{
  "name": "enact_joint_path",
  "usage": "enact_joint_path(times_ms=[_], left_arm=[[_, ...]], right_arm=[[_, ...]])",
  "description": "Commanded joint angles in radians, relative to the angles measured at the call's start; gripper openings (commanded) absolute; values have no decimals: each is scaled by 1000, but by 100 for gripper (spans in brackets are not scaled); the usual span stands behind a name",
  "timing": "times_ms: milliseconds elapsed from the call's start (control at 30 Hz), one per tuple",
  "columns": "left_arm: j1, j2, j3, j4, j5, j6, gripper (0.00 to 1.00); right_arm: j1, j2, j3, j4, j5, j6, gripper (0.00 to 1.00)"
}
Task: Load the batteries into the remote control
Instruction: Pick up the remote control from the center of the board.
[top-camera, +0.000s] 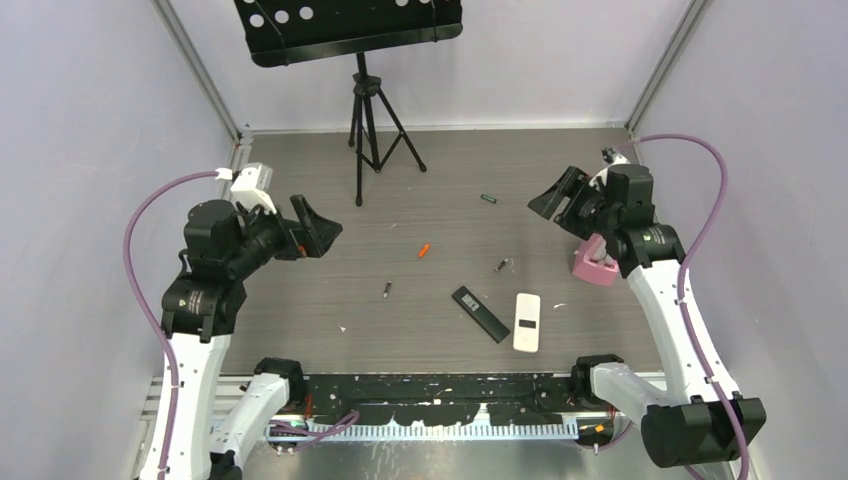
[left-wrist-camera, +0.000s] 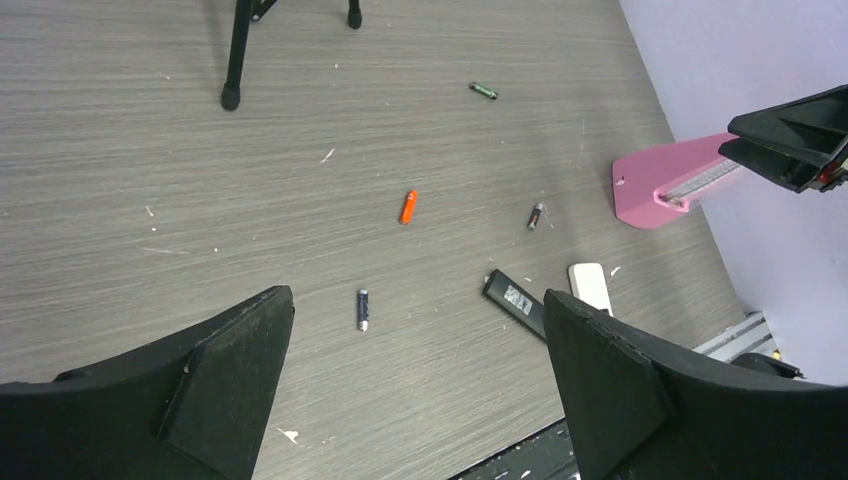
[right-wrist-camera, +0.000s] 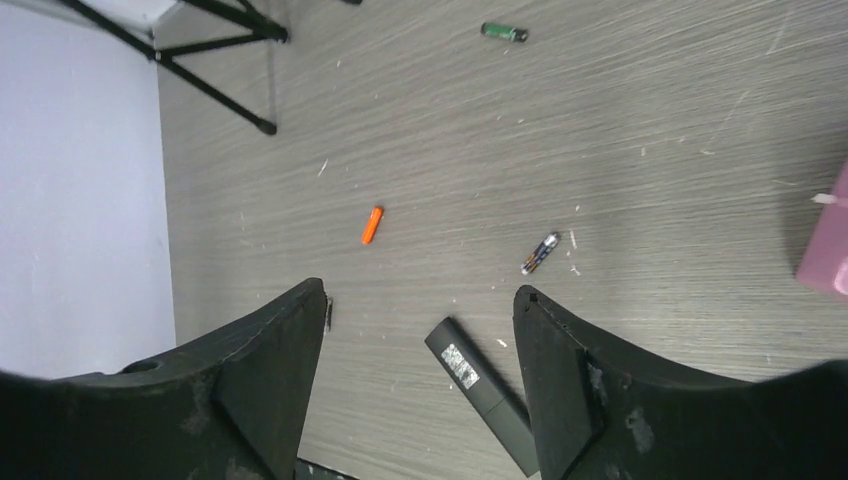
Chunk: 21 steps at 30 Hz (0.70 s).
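Note:
A black remote control and a white one lie side by side near the table's front edge. The batteries are scattered beyond them: orange, green, one dark and another dark. My left gripper hovers open at the left, high above the table and holding nothing. In its wrist view the dark battery shows between the fingers, far below. At the right my right gripper hangs open and empty, with the black remote below it.
A black music stand on a tripod stands at the back centre. A pink holder sits on the table under the right arm. Purple-grey walls close in the left, right and back sides.

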Motion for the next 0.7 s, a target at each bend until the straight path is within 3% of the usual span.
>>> enact_joint_path(times_ms=[0, 233, 367, 533, 667], left_arm=[[-10, -11, -23, 47, -14, 4, 98], [-11, -25, -97, 93, -24, -88, 98], [-10, -31, -168, 175, 89, -120, 98], [-11, -19, -238, 225, 190, -164, 98], [-12, 2, -277, 238, 233, -188, 98]], right_arm=[[79, -17, -2, 45, 73, -23, 75], [244, -6, -11, -49, 291, -35, 77], [346, 1, -44, -101, 398, -14, 77], [462, 69, -54, -278, 661, 116, 73], [509, 108, -87, -422, 800, 253, 75]])
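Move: The remote control, taken to be the white one, lies about 16 cm back from the right hand, 4 cm to its left and some 22 cm below. At that same table depth, the black remote is about 15 cm back and 14 cm left, the nearest battery about level with the hand and 8 cm left, and the pink box about level and 13 cm right. From the left hand the remote control is roughly 42 cm right, 6 cm back and 32 cm below. Towards the white remote control the right hand swings left about 4 cm, then sweeps back and down and a little right again, ending some 9 cm lower and 5 cm farther back. Its fingers stay open and free of everything while the wrist rolls and tips steeper. Meanwhile the open left hand sinks about 7 cm, drifting right late on and tipping downward. ##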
